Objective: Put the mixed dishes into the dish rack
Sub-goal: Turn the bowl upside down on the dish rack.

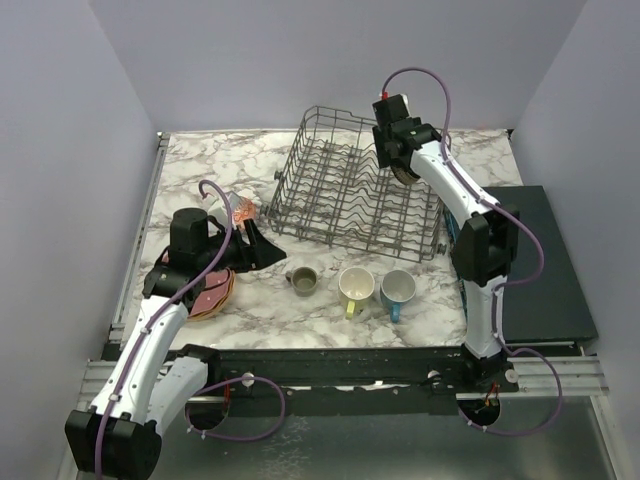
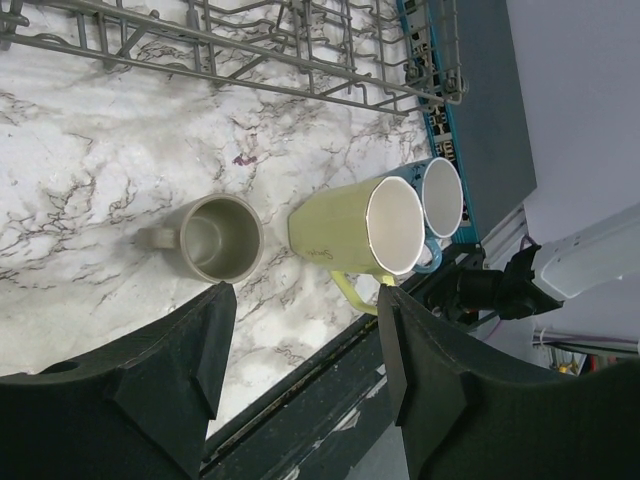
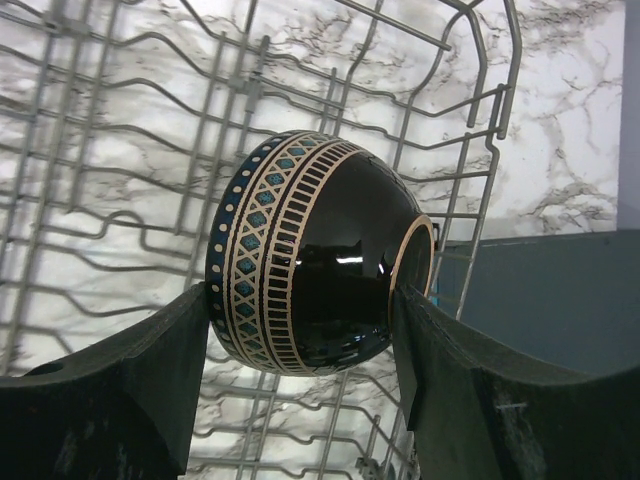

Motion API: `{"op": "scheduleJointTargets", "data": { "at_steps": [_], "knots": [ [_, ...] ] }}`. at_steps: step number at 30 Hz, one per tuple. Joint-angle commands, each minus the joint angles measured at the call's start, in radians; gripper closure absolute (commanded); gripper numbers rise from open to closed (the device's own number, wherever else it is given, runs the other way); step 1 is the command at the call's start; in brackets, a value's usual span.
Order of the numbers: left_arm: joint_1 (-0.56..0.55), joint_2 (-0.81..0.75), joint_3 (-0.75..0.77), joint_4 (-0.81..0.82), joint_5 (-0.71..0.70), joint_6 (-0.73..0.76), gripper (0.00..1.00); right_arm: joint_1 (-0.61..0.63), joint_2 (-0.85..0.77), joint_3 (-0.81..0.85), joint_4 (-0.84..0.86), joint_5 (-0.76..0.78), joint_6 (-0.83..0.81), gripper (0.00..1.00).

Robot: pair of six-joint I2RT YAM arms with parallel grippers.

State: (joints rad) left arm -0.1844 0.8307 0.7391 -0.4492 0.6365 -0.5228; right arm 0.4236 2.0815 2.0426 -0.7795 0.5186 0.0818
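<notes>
My right gripper (image 3: pixel 300 300) is shut on a glossy dark bowl (image 3: pixel 310 255) with a blue and cream patterned band, holding it on its side above the tines of the grey wire dish rack (image 3: pixel 120 150). In the top view that gripper (image 1: pixel 400 165) hangs over the rack's right half (image 1: pixel 340 195). My left gripper (image 2: pixel 305 300) is open with nothing between its fingers, low over the marble. Ahead of it stand a grey-beige mug (image 2: pixel 215 238), a pale yellow mug (image 2: pixel 365 228) and a blue mug (image 2: pixel 440 198). Stacked pink and dark red plates (image 1: pixel 213 290) lie partly under the left arm.
A dark flat box (image 1: pixel 540 260) lies right of the rack, against the right arm. A small orange patterned piece (image 1: pixel 243 212) sits just behind my left gripper (image 1: pixel 255 245). The mugs (image 1: pixel 356 285) stand in a row between the rack and the table's front rail (image 1: pixel 330 360).
</notes>
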Motion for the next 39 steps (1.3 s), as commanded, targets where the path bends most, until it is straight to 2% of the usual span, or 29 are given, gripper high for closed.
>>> {"op": "scheduleJointTargets", "data": {
  "at_steps": [1, 16, 39],
  "knots": [
    [0.003, -0.024, -0.012, 0.031, 0.017, -0.002, 0.35, -0.013, 0.057, 0.065, 0.043, 0.117, -0.064, 0.57],
    [0.003, -0.026, -0.017, 0.035, 0.014, -0.005, 0.35, -0.049, 0.224, 0.151, 0.088, 0.214, -0.158, 0.58],
    [0.003, -0.016, -0.018, 0.038, 0.006, -0.006, 0.35, -0.076, 0.37, 0.238, 0.191, 0.28, -0.27, 0.6]
  ]
}}
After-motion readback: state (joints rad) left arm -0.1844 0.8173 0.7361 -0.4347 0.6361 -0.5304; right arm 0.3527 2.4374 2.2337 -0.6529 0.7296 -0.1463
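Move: The right hand already holds the patterned bowl by rim and foot, its mouth facing left. The spot in the dish rack it is bound for lies about 8 cm ahead, 6 cm right and 12 cm below. The rack's far right corner is roughly 18 cm ahead and 13 cm right; the dark tray's middle, some 33 cm right and 17 cm back. From the left hand the rack spot is about 36 cm ahead and 41 cm right, 13 cm lower. Down, forward and to the right, the right hand keeps carrying the bowl into the far right part of the dish rack, about 12 cm in all and slowing after the first third. The wrist rolls some 20 degrees so the hand's left side dips, bringing the bowl's mouth further round towards the rack floor; the fingers keep their hold across rim and foot. ##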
